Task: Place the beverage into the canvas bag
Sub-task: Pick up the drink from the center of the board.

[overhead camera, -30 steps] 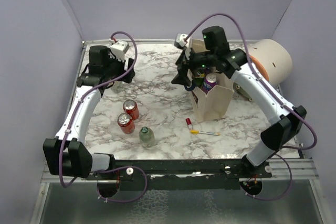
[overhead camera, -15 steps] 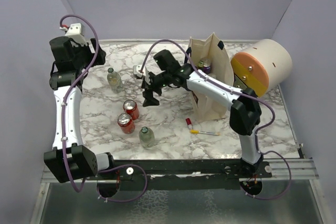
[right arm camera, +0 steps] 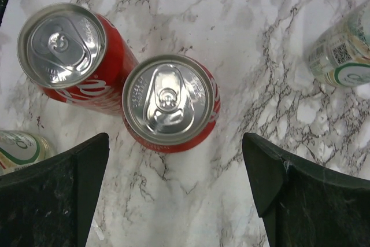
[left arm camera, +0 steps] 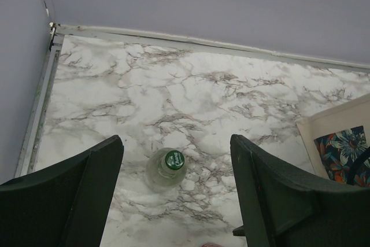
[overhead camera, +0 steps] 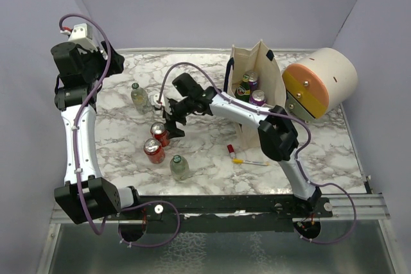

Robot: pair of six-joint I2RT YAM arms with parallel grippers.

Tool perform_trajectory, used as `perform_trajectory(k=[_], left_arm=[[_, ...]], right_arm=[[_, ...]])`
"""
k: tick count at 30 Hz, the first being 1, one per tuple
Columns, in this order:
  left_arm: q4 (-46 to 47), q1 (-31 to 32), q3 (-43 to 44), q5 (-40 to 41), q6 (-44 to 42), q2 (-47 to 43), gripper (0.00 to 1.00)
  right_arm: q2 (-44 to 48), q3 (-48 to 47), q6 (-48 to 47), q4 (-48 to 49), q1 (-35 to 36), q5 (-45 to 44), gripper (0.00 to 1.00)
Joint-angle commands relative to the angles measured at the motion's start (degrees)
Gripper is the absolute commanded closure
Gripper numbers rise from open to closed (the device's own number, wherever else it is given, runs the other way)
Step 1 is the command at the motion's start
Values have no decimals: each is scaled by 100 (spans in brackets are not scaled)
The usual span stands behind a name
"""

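Note:
The canvas bag (overhead camera: 264, 112) stands upright at centre right, a beige tote with several cans (overhead camera: 258, 97) inside. My right gripper (overhead camera: 173, 122) hangs open just above two red cans. In the right wrist view the nearer red can (right arm camera: 169, 102) sits upright just ahead of the open right gripper (right arm camera: 174, 160), with the second red can (right arm camera: 66, 50) touching it on the left. My left gripper (overhead camera: 101, 63) is raised at the far left, open and empty. In its wrist view the left gripper (left arm camera: 175, 143) looks down on a clear bottle with a green cap (left arm camera: 166, 168).
A cream-and-orange cylinder (overhead camera: 321, 81) lies to the right of the bag. A second clear bottle (overhead camera: 180, 167) stands near the front, beside the other red can (overhead camera: 154, 151). A red-capped marker (overhead camera: 231, 151) and a yellow pen (overhead camera: 250, 162) lie in front of the bag.
My right arm has swung left from over the bag to above the red cans, its jaws a little wider. My left arm has drawn back and up to the far left corner.

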State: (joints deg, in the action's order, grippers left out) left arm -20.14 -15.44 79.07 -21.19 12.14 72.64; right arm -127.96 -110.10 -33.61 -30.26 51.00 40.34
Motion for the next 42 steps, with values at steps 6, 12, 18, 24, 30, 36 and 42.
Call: perform_trajectory(k=[6, 12, 18, 24, 30, 36, 42], left_arm=[[151, -58, 252, -262, 145, 13, 23], [168, -57, 319, -322, 207, 37, 23], [235, -57, 320, -402, 308, 74, 23], [328, -56, 252, -471, 310, 131, 23], [489, -26, 232, -565, 360, 238, 23], [569, 250, 271, -532, 211, 338, 23], [642, 501, 380, -477, 195, 500, 23]], right_arm=[[-446, -333, 9, 754, 342, -49, 3], [-659, -477, 74, 983, 358, -208, 11], [-823, -682, 168, 986, 358, -230, 24], [-846, -1017, 143, 652, 358, -250, 43], [-583, -1435, 151, 321, 358, -421, 63], [-69, -1685, 213, 49, 328, -650, 78], [723, -1750, 267, -467, 100, -998, 81]])
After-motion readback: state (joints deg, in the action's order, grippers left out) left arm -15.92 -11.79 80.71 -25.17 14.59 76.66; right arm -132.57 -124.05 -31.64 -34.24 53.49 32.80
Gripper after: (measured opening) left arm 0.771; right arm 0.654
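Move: The farther of the two red cans stands about 5 cm to the right hand's left, about level fore and aft, its middle some 4 cm lower. The other red can is roughly 7 cm back and 8 cm left of the hand. The far glass bottle stands about 14 cm ahead and 13 cm left, the near one some 12 cm back and 2 cm right. From the high left hand, the farther can lies about 12 cm back, 14 cm right and 28 cm below. The right hand, fingers pointing left and down, slides about 5 cm to its left and sinks 2 cm, dipping briefly back and then easing forward again, so the open fingers come around the farther red can, close on its upper part and raise it about 5 cm, the hand drifting slightly forward and right. The empty left hand stays high and open, hardly moving until it eases some 3 cm right and 2 cm forward near the end. ##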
